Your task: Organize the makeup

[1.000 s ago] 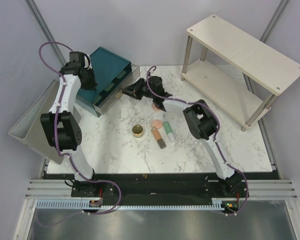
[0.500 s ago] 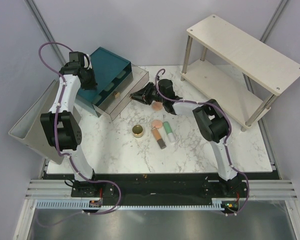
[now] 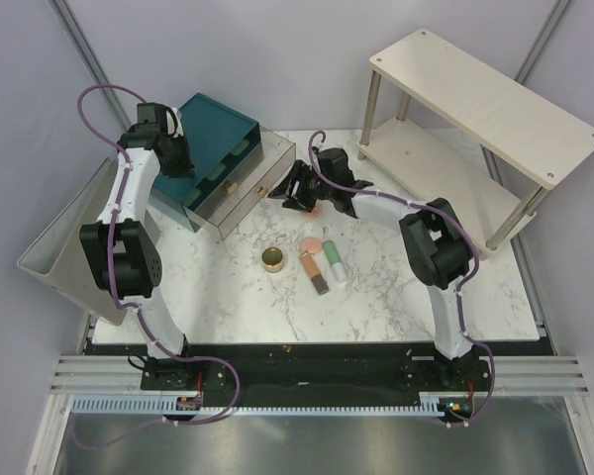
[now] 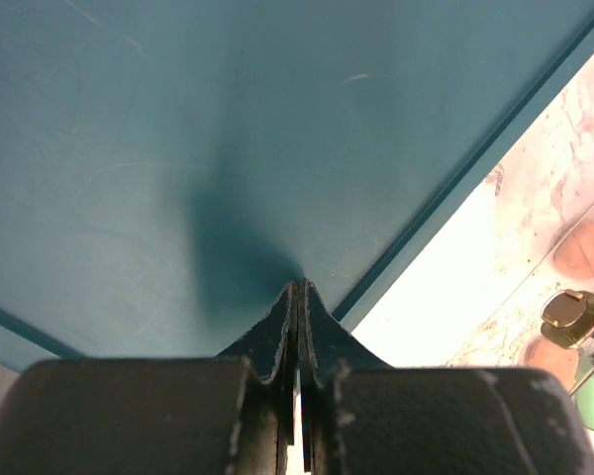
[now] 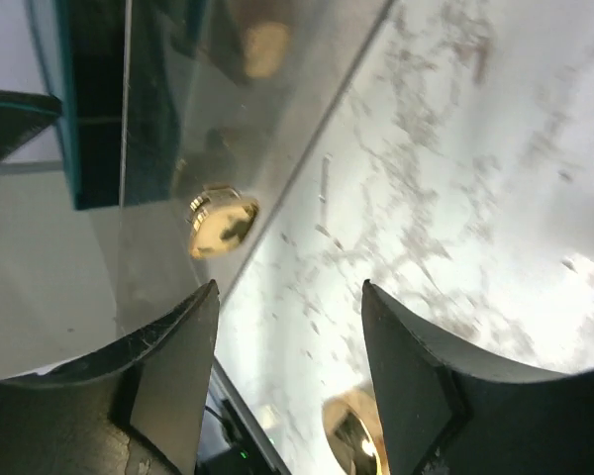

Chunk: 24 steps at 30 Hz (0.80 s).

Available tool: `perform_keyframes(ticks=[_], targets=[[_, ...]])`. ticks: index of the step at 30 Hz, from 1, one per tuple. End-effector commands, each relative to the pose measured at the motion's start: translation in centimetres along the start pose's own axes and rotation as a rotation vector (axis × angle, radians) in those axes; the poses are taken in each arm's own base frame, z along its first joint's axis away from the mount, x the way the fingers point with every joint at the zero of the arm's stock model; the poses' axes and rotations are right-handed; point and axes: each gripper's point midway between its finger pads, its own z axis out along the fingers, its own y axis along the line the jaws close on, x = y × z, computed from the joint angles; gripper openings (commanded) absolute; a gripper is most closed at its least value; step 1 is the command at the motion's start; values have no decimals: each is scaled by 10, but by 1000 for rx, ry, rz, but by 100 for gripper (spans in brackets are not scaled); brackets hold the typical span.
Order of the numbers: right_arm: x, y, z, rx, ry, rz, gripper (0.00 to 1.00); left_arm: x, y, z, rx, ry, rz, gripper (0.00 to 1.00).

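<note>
The makeup lies on the marble mid-table: a gold tin [image 3: 273,259], an orange-and-dark tube [image 3: 313,269], a green-and-white tube [image 3: 333,261] and a peach-pink disc [image 3: 311,245]. A second pink disc [image 3: 315,210] shows partly under my right arm. My right gripper [image 3: 285,190] [image 5: 289,297] is open and empty, just off the front of the pulled-out drawer [image 3: 247,203], whose gold knob [image 5: 223,220] sits ahead of the jaws. The gold tin [image 5: 351,430] shows below them. My left gripper [image 3: 168,155] [image 4: 299,292] is shut, its tips on the top of the teal box [image 3: 218,134] [image 4: 178,148].
A two-tier pale shelf unit [image 3: 475,99] stands at the back right. A grey bin [image 3: 59,247] leans off the table's left edge. The teal box's drawer sticks out over the marble toward the makeup.
The drawer has slid out of the teal box toward the table's middle. My right gripper has let go of the knob, opened and drawn back to the right. The left arm has stayed put.
</note>
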Motion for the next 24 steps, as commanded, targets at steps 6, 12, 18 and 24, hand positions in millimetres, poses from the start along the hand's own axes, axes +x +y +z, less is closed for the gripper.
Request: perform_keyframes(ticks=[6,12,18,24], targets=[[-3,-58,-104,539,129,-389,67,54,1,15,21,182,-33,4],[24,-117,-150,781,271,-499,68,56,1,19,28,193,-29,4],[46,-131,-163,809,314,-494,69,58,1,19,30,198,-24,5],[61,-140,-160,822,360,-501,68,66,0,22,41,221,-33,5]])
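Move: From the right hand, the green tube lies about 14 cm back, 15 cm to the right and 13 cm below. The brown tube is some 5 cm left of that tube and 4 cm nearer the bases; the near peach disc is 6 cm left of it and 4 cm farther out. The open drawer's handle sits about 4 cm left of the hand, 1 cm ahead and roughly level. For the left hand, the green tube is about 17 cm back, 35 cm right, 18 cm below. No contact: with nothing between its open fingers, the right hand leaves the pulled-out drawer for the green tube, sweeping about 17 cm right, then curving back some 10 cm and down. Meanwhile the wrist swings over by roughly 55 degrees, so the fingers that pointed left now point mostly down, just above the tube. ##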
